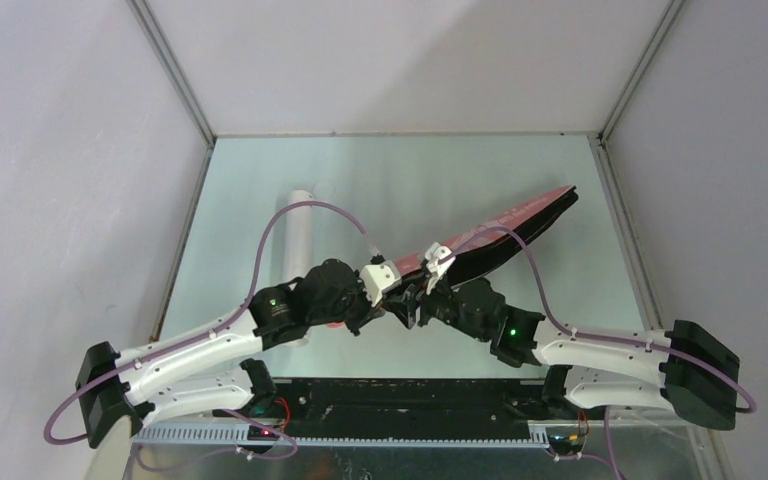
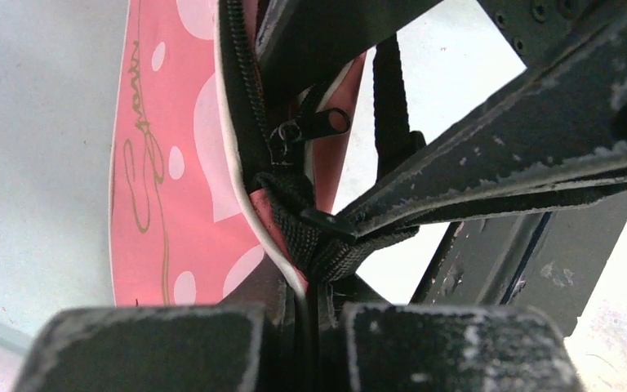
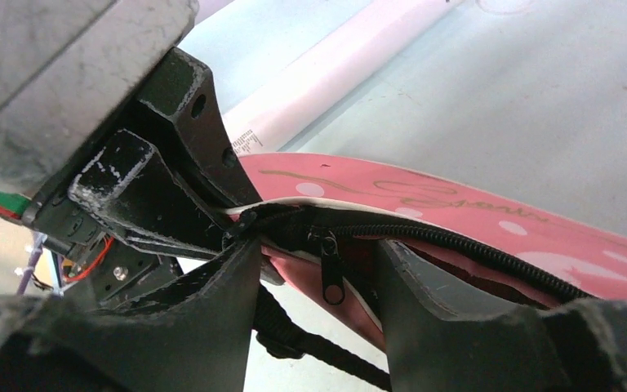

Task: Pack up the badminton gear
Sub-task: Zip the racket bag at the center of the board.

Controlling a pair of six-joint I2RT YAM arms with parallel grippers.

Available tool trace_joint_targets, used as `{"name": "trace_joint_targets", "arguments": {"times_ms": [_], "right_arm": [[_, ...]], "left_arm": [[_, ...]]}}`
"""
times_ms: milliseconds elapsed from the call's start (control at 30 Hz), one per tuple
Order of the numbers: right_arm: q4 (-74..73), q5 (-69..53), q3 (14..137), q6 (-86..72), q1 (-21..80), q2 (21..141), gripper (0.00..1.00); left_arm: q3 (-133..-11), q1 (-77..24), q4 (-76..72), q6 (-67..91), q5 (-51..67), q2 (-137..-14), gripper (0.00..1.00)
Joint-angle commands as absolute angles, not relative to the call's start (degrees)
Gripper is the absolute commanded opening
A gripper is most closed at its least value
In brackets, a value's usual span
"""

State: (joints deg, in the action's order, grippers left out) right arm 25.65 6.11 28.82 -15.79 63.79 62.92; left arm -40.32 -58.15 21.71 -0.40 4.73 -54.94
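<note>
The pink racket bag (image 1: pixel 520 215) lies slantwise across the table, its narrow end lifted between the two grippers. My left gripper (image 2: pixel 322 327) is shut on that end, pinching the white piping and black webbing (image 2: pixel 335 245). The black zipper pull (image 3: pixel 331 273) hangs from the partly open zipper between the fingers of my right gripper (image 3: pixel 318 282), which stands open and does not touch it. In the top view the left gripper (image 1: pixel 385 285) and the right gripper (image 1: pixel 422 292) meet at the bag's near end. The long white tube (image 1: pixel 295 240) lies to the left of the bag.
The black strap (image 3: pixel 326 347) hangs under the bag, below the right fingers. The pale green table (image 1: pixel 410 170) is walled by white panels with metal posts on the left, back and right. Both arms' purple cables arch over the middle.
</note>
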Motion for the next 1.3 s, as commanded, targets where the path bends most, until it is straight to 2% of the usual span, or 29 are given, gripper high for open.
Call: {"name": "trace_joint_targets", "arguments": {"times_ms": [0, 67, 300, 400, 533, 800, 867, 1033, 1267], "right_arm": [[32.3, 21.17, 32.26, -19.53, 65.56, 65.15, 0.52], [34.55, 20.04, 32.26, -19.69, 65.8, 65.42, 0.44], [28.17, 24.21, 32.26, -23.02, 65.3, 61.83, 0.0], [19.7, 24.24, 32.26, -22.73, 63.58, 58.17, 0.0], [7.14, 17.89, 32.33, -18.63, 57.08, 54.39, 0.0], [-13.11, 0.15, 33.19, -0.92, 34.86, 50.53, 0.0], [-14.26, -4.94, 33.12, 3.5, 29.87, 49.71, 0.0], [-14.79, -6.34, 34.77, 3.96, 18.48, 48.36, 0.0], [-8.42, 4.76, 34.89, 4.9, 7.64, 53.12, 0.0]], "left_arm": [[-39.46, -59.85, 17.44, 3.51, 15.82, -55.2, 0.0], [-39.28, -59.85, 17.57, 3.33, 16.13, -55.29, 0.0], [-38.64, -59.85, 18.32, 2.57, 15.35, -53.98, 0.0], [-38.43, -59.85, 19.06, 2.06, 12.92, -52.97, 0.0], [-38.14, -59.85, 20.39, 0.49, 7.74, -50.88, 0.0], [-38.36, -59.79, 21.82, -4.13, 3.12, -48.72, 0.0], [-38.37, -59.77, 21.95, -4.56, 3.02, -48.4, 0.0], [-38.18, -59.77, 21.75, -5.27, 2.81, -47.29, 0.0], [-38.35, -59.53, 19.94, -7.07, 0.56, -44.33, 0.0]]}}
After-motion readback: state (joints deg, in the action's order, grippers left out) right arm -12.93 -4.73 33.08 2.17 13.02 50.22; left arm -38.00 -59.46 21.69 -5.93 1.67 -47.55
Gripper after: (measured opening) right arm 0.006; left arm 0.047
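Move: The zipper pull hangs practically at the right hand's point, between its open fingers, about 1 cm farther left. The bag's narrow end, pinched by the left gripper, is some 5 cm left and 3 cm back; the bag's wide end lies roughly 38 cm right, 22 cm ahead and somewhat lower. The tube lies about 24 cm left, 6 cm ahead, well below. From the left hand, the pull is about 5 cm right and 3 cm forward. Staying almost in place, the right hand first shuts its fingers on the zipper pull, then draws it right, slowly and slightly upward for about 4 cm. It then sweeps fast right and forward along the bag's zip, some 25 cm, sinking and turning clockwise about 35 degrees. The left gripper keeps its pinch on the narrow end as an anchor, is tugged a little right and up, then eases back left. ##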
